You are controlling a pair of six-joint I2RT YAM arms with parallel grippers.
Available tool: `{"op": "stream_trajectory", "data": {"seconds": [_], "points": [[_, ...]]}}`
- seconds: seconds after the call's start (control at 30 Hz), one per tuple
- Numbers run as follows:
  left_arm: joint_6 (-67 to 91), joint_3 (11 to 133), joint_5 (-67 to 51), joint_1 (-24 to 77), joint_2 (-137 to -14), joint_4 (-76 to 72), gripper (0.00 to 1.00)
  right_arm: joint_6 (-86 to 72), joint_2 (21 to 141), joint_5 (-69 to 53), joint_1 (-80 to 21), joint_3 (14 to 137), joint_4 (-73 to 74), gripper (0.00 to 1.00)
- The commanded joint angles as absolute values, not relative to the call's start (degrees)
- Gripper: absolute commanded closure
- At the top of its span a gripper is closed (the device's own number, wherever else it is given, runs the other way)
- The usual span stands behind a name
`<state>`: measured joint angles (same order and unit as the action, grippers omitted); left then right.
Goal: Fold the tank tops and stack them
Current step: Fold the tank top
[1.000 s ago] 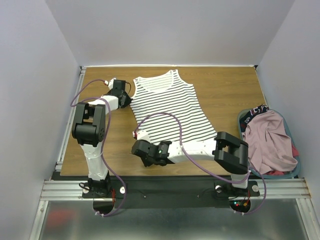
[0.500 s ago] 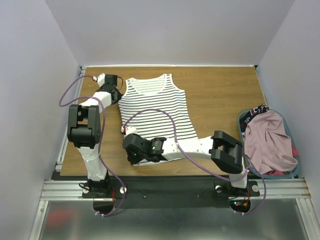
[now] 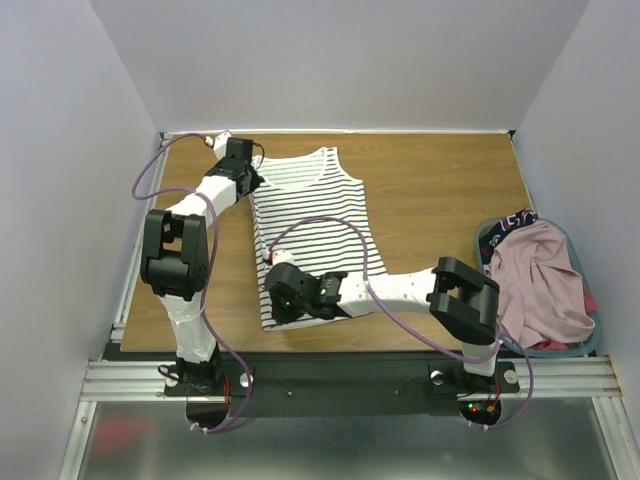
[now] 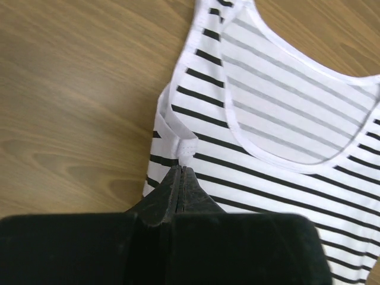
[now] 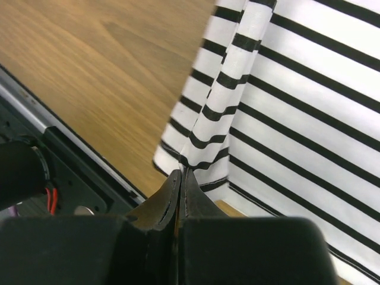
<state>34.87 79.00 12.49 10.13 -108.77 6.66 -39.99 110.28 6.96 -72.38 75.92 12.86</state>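
The white tank top with thin black stripes (image 3: 320, 215) lies flat on the wooden table, neck toward the far edge. My left gripper (image 3: 252, 172) is shut at its left underarm; in the left wrist view the folded armhole edge (image 4: 178, 144) sits at the closed tips (image 4: 181, 168). My right gripper (image 3: 278, 300) is shut on the hem's left corner, where a ridge of striped cloth (image 5: 228, 107) runs up to the tips (image 5: 180, 172). The dusty pink tank top (image 3: 540, 280) lies crumpled in the basket at the right.
The blue-grey basket (image 3: 600, 335) sits at the table's right edge and also holds a dark patterned garment (image 3: 510, 222). The table's near edge and metal rail (image 5: 59, 139) lie close to my right gripper. Purple cables loop over both arms.
Both grippers dragged the striped top leftward, then back a little right. Its left side now looks narrower and drawn inward, and the hem lies nearer the table's front edge.
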Motion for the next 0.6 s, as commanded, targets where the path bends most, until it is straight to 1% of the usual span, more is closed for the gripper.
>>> {"op": "stream_trajectory", "data": {"seconds": [0.0, 0.3, 0.57], "points": [[35.24, 83.58, 13.8, 12.3, -109.86, 5.36, 1.0, -42.54, 104.07, 6.06, -71.02, 71.74, 9.41, 0.99], [36.47, 89.29, 14.24, 17.22, -115.92, 6.59, 1.0, -44.65, 98.36, 7.2, -68.91, 63.81, 7.3, 0.99], [36.83, 90.97, 13.97, 19.07, -118.56, 6.59, 1.0, -45.97, 96.33, 8.88, -68.12, 58.89, 6.07, 0.98]]}}
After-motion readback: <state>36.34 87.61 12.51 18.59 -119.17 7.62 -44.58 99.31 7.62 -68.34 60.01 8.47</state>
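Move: The left hand holds the tank top's left armhole edge, some 8 cm above the table. The neckline's lowest point, its goal, is about 8 cm right, 1 cm nearer; the left strap is 5 cm ahead, straight in line, and the right strap 8 cm ahead and 18 cm right, all about 8 cm below. The right hand pinches the hem end: mid-hem lies level ahead, about 11 cm right, the hem's left corner 2 cm back and 3 cm left, both 4 cm lower. Carrying the pinched left side inward, both hands sweep right together over the tank top, the left about 8.5 cm towards the neckline's low point, the right some 6.5 cm towards mid-hem. The left first rises slightly, then sinks about 4 cm while the right stays nearly level; both turn slightly clockwise and keep their grip shut. ##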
